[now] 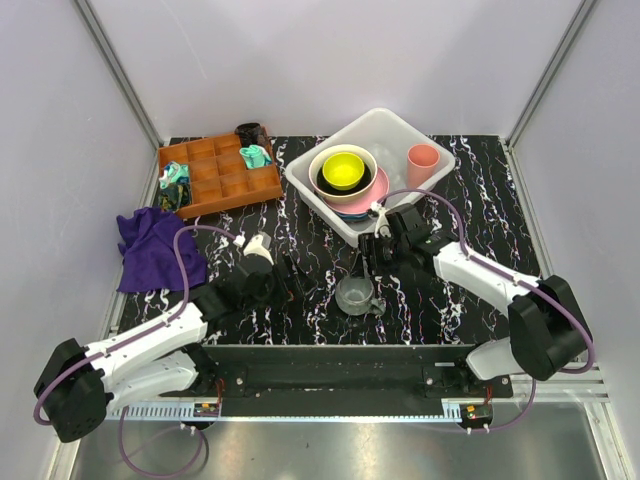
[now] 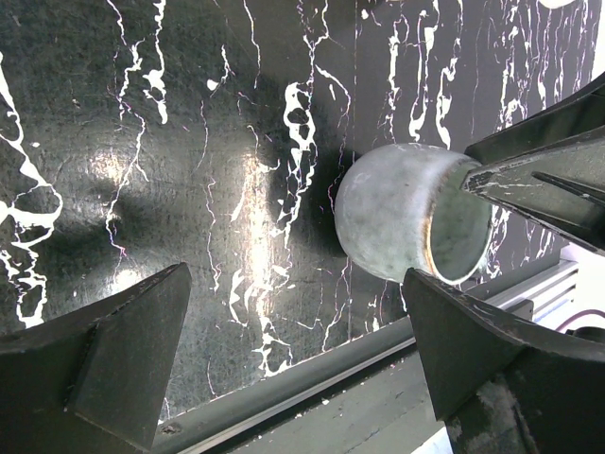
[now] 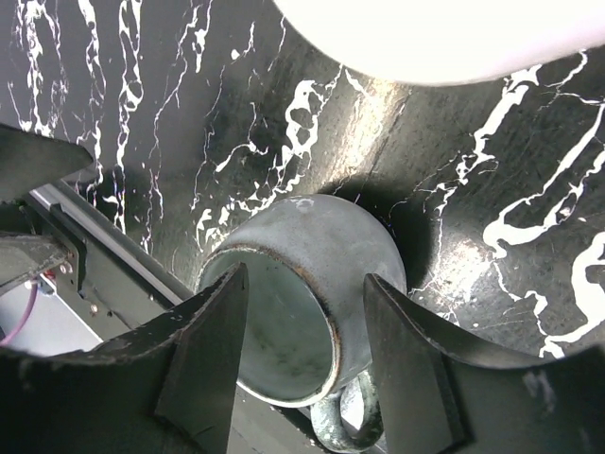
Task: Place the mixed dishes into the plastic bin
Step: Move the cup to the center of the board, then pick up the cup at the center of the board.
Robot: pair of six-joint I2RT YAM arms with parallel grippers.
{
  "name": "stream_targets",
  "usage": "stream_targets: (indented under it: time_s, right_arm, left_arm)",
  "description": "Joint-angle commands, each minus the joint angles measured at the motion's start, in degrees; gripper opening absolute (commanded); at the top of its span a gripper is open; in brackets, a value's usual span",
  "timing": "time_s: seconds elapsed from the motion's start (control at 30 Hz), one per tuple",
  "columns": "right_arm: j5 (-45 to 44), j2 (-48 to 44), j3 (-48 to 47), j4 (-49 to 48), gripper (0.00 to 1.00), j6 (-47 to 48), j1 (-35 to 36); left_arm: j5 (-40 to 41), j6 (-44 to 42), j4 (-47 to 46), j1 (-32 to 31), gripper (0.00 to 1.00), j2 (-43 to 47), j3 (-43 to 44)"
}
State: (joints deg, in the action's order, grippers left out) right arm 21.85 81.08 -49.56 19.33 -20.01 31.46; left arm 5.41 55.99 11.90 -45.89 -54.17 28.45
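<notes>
A grey mug [image 1: 355, 293] stands upright on the black marbled table, its handle toward the right. My right gripper [image 1: 366, 262] hangs over it, open. In the right wrist view the mug [image 3: 321, 246] has one finger [image 3: 203, 350] over its opening and the other [image 3: 411, 359] outside the wall by the handle, with gaps on both sides. My left gripper [image 1: 293, 277] is wide open and empty to the mug's left; its wrist view shows the mug [image 2: 397, 222] ahead. The plastic bin [image 1: 392, 117] holds a yellow bowl [image 1: 343, 168] inside a cream bowl [image 1: 322, 160], stacked plates and a pink cup [image 1: 422, 160].
A brown wooden compartment tray [image 1: 222, 187] with small items sits at the back left, with a purple cloth [image 1: 155, 248] in front of it. A metal rail [image 2: 312, 392] runs along the table's near edge, close to the mug.
</notes>
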Motion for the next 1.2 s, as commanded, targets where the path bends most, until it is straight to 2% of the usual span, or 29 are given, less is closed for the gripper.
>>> stream_targets:
  time_s: [0.0, 0.27, 0.67, 0.97, 1.17]
  right_arm:
    - [-4.1, -3.2, -2.7, -0.4, 0.63, -1.8, 0.7]
    - [-9.8, -11.8, -3.8, 3.7, 0.65, -3.0, 0.7]
    - [-12.5, -19.6, -4.3, 19.6, 0.61, -4.3, 2.8]
    - [-18.7, -19.7, -6.1, 28.3, 0.60, -7.1, 8.3]
    - [-20.7, -17.7, -5.8, 29.3, 0.60, -7.9, 13.0]
  left_arm:
    - [0.6, 0.2, -2.8, 0.3, 0.99, 0.0, -0.7]
    - [0.6, 0.2, -3.0, 0.3, 0.99, 0.6, -1.0]
    - [-1.2, 0.4, -5.7, 0.4, 0.99, -2.1, -0.6]
    - [-1.5, 0.5, -5.8, 0.3, 0.99, -2.1, -0.8]
    - [-1.5, 0.9, -6.0, 0.3, 0.99, -2.2, -1.2]
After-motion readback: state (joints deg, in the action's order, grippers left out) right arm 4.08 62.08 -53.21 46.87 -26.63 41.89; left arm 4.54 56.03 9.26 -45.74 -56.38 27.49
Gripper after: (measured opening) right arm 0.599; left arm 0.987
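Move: The cup stands upright with its rim almost under the right hand's part-open fingers, its middle about 4 cm back, 2 cm left and 3 cm below; its handle points right and slightly back. The bin's middle is about 22 cm straight ahead and 2 cm lower, and the yellow bowl inside it about 24 cm ahead and 6 cm left. From the left hand the cup is some 13 cm right, 3 cm back and 4 cm lower. The right hand comes free of the cup, rising about 7 cm so that the finger over the opening clears the rim, while the fingers tip up some 10 degrees and stay a little over half open. It then swings back about 8 cm and farther right, past the cup's handle side, sinking some 2 cm and turning the fingers more steeply down, to finish right of and slightly behind the cup without touching it. ##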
